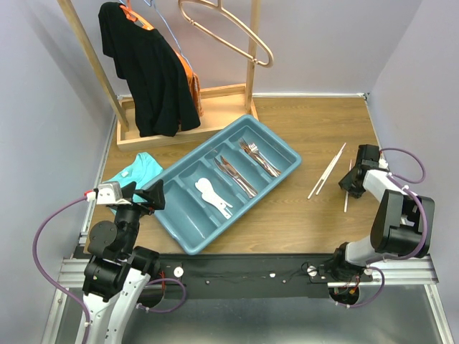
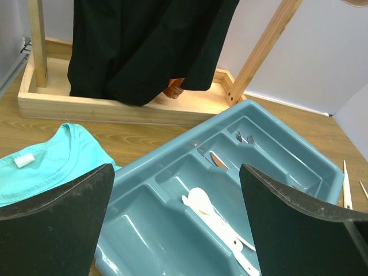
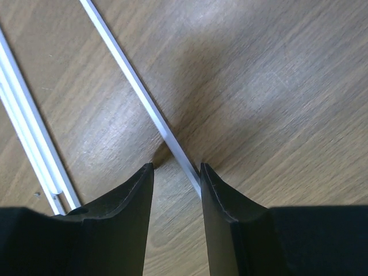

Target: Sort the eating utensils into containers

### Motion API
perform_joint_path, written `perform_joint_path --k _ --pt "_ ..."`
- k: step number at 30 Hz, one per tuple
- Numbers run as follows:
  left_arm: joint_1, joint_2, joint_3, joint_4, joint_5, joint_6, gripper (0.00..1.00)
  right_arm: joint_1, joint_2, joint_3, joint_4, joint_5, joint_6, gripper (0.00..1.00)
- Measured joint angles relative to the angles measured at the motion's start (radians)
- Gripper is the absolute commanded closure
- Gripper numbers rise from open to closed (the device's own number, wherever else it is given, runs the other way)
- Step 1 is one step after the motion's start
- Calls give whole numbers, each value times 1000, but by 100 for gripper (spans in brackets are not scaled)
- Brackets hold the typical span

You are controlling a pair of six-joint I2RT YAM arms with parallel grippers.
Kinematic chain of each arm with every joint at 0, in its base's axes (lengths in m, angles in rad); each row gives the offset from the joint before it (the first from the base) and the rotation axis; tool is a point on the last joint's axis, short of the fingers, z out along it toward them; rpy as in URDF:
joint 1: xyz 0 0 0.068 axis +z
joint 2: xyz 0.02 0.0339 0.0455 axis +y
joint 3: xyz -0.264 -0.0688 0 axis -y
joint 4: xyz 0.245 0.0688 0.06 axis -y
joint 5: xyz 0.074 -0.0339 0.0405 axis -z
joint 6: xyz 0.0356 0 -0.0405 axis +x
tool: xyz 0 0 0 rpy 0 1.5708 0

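The teal tray (image 1: 290,147) lies diagonally mid-table. White spoons (image 1: 213,195), silver knives (image 1: 235,175) and forks (image 1: 258,156) each fill a compartment; the nearest compartment holds nothing. Two chopsticks (image 1: 326,172) lie together on the wood to the tray's right. A third chopstick (image 3: 132,77) runs between the fingers of my right gripper (image 3: 177,169), touching only the right finger (image 3: 215,195); the jaws are low on the table with a gap still between them. My left gripper (image 2: 177,172) hovers open and empty over the tray's (image 2: 322,167) near-left end, spoons (image 2: 215,218) below it.
A wooden rack (image 1: 186,129) with a black garment (image 1: 147,68) and large hangers (image 1: 229,32) stands at the back left. A teal cloth (image 1: 133,172) lies left of the tray. The pair of chopsticks (image 3: 26,132) lies left of my right fingers.
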Motion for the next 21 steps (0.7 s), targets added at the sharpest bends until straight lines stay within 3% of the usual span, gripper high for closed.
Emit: perform_joint_path --k 7,14,21 --pt "0 0 0 0 0 0 1 -1 8 -6 18 0 -7 68" --pt "0 0 0 0 0 0 1 -1 9 -16 52 -18 -3 97" --pt "0 0 0 0 0 0 1 -1 1 -19 57 -23 8 98"
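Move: The right hand is down over a lone white chopstick lying between its part-open fingers, its middle about 2 cm ahead, 1 cm to the right and 1 cm below. The white stick pair has its middle some 6 cm ahead and 6 cm to the left; the utensil tray's middle is roughly 40 cm left and 2 cm ahead. From the idle left hand the chopstick lies about 12 cm ahead, 62 cm right and 26 cm below. The right fingers close from nearly half open to practically shut, pinching the white chopstick a little behind its middle, close to the table. The hand otherwise almost stays in place, easing only about 1 cm forward as the fingers come together, with hardly any wrist turn. ##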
